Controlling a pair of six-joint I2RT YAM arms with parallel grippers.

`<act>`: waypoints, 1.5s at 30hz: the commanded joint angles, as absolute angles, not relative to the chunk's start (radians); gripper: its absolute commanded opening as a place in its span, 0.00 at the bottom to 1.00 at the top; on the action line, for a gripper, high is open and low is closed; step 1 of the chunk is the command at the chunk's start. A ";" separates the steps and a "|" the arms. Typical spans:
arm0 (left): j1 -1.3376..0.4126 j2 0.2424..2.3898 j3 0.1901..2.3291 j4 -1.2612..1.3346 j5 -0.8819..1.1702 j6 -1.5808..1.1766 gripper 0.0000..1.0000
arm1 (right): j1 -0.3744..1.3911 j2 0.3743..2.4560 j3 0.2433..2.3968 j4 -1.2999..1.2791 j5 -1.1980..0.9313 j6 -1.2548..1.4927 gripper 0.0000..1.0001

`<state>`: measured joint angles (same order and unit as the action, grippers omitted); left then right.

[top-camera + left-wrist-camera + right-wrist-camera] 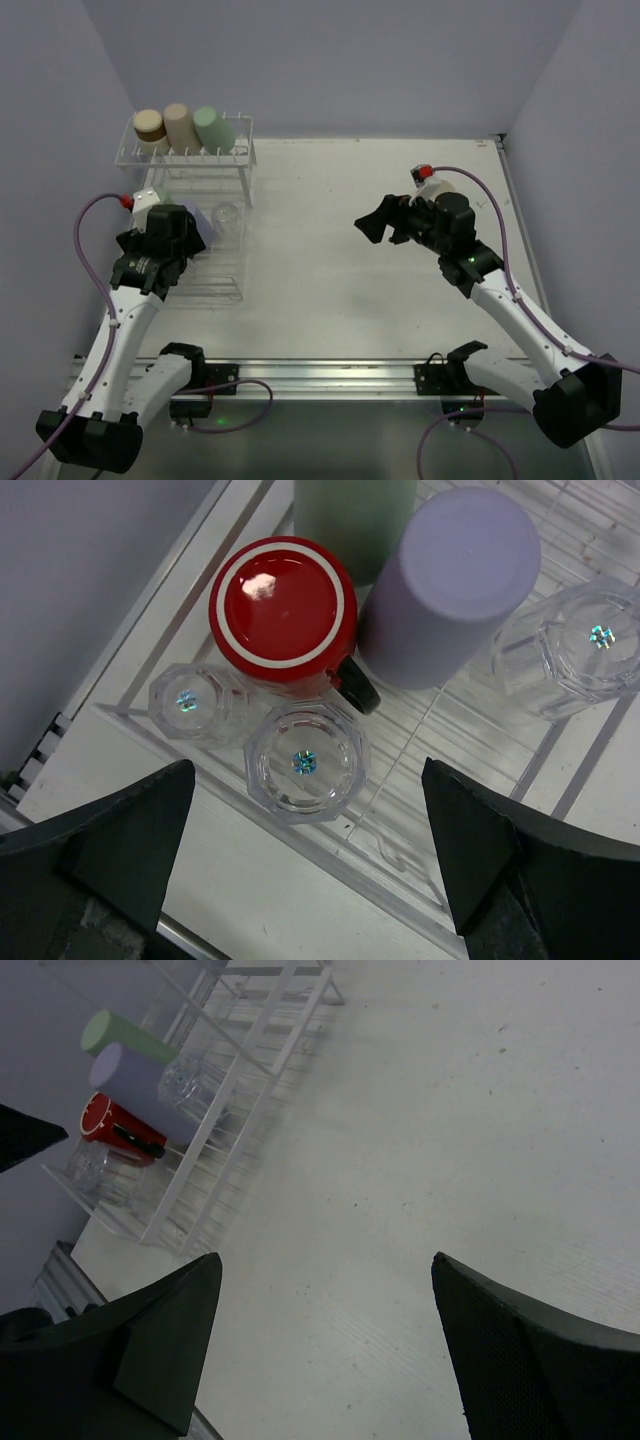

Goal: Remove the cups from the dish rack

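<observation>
The white wire dish rack (240,180) stands at the table's left. On its raised back shelf lie a tan-brown cup (150,125), a beige cup (180,125) and a pale green cup (215,128). On the flat base (250,815) stand, upside down, a red cup (283,610), a purple cup (450,585), a green cup (355,510) and three clear glass cups (307,763) (197,700) (580,650). My left gripper (308,810) hovers open and empty over the rack's near end, above the nearest glass. My right gripper (378,225) is open and empty over the bare table (326,1270).
A small black piece (355,685) sits against the red cup. The rack also shows at the upper left of the right wrist view (230,1090). Grey walls close in the table at the back and sides. A metal rail (320,375) runs along the near edge.
</observation>
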<state>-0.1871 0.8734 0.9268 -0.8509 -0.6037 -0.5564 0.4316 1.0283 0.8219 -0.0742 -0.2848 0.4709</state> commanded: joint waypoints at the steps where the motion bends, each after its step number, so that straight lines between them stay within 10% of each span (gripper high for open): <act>1: -0.129 0.925 0.951 -0.814 -0.473 -0.489 1.00 | 0.431 1.022 0.813 -0.020 -0.319 0.469 0.88; 34: 0.037 1.192 0.971 -0.858 -0.285 -0.426 0.99 | 0.431 0.970 0.811 -0.048 -0.298 0.453 0.87; 45: 0.040 1.134 0.962 -0.842 -0.247 -0.423 0.54 | 0.433 0.971 0.811 -0.048 -0.290 0.453 0.87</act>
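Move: The upturned clear glass at the near edge of the rack is about 3 cm ahead of my open left hand, 1 cm to its left and 10 cm below. At about that same depth, the red mug is 7 cm ahead and 7 cm left, a small clear glass 3 cm ahead and 8 cm left, and the purple cup 13 cm ahead and 1 cm left. From my right hand, the near glass lies some 38 cm left, 3 cm back and 15 cm lower. I sink my left hand about 8 cm onto the near clear glass, just right of the red mug, easing only a centimetre or so forward and tipping my fingers some 20 degrees further down. With one wide-open finger on either side of the glass, I then hold my height and close by about a third, until the pads meet its sides. ##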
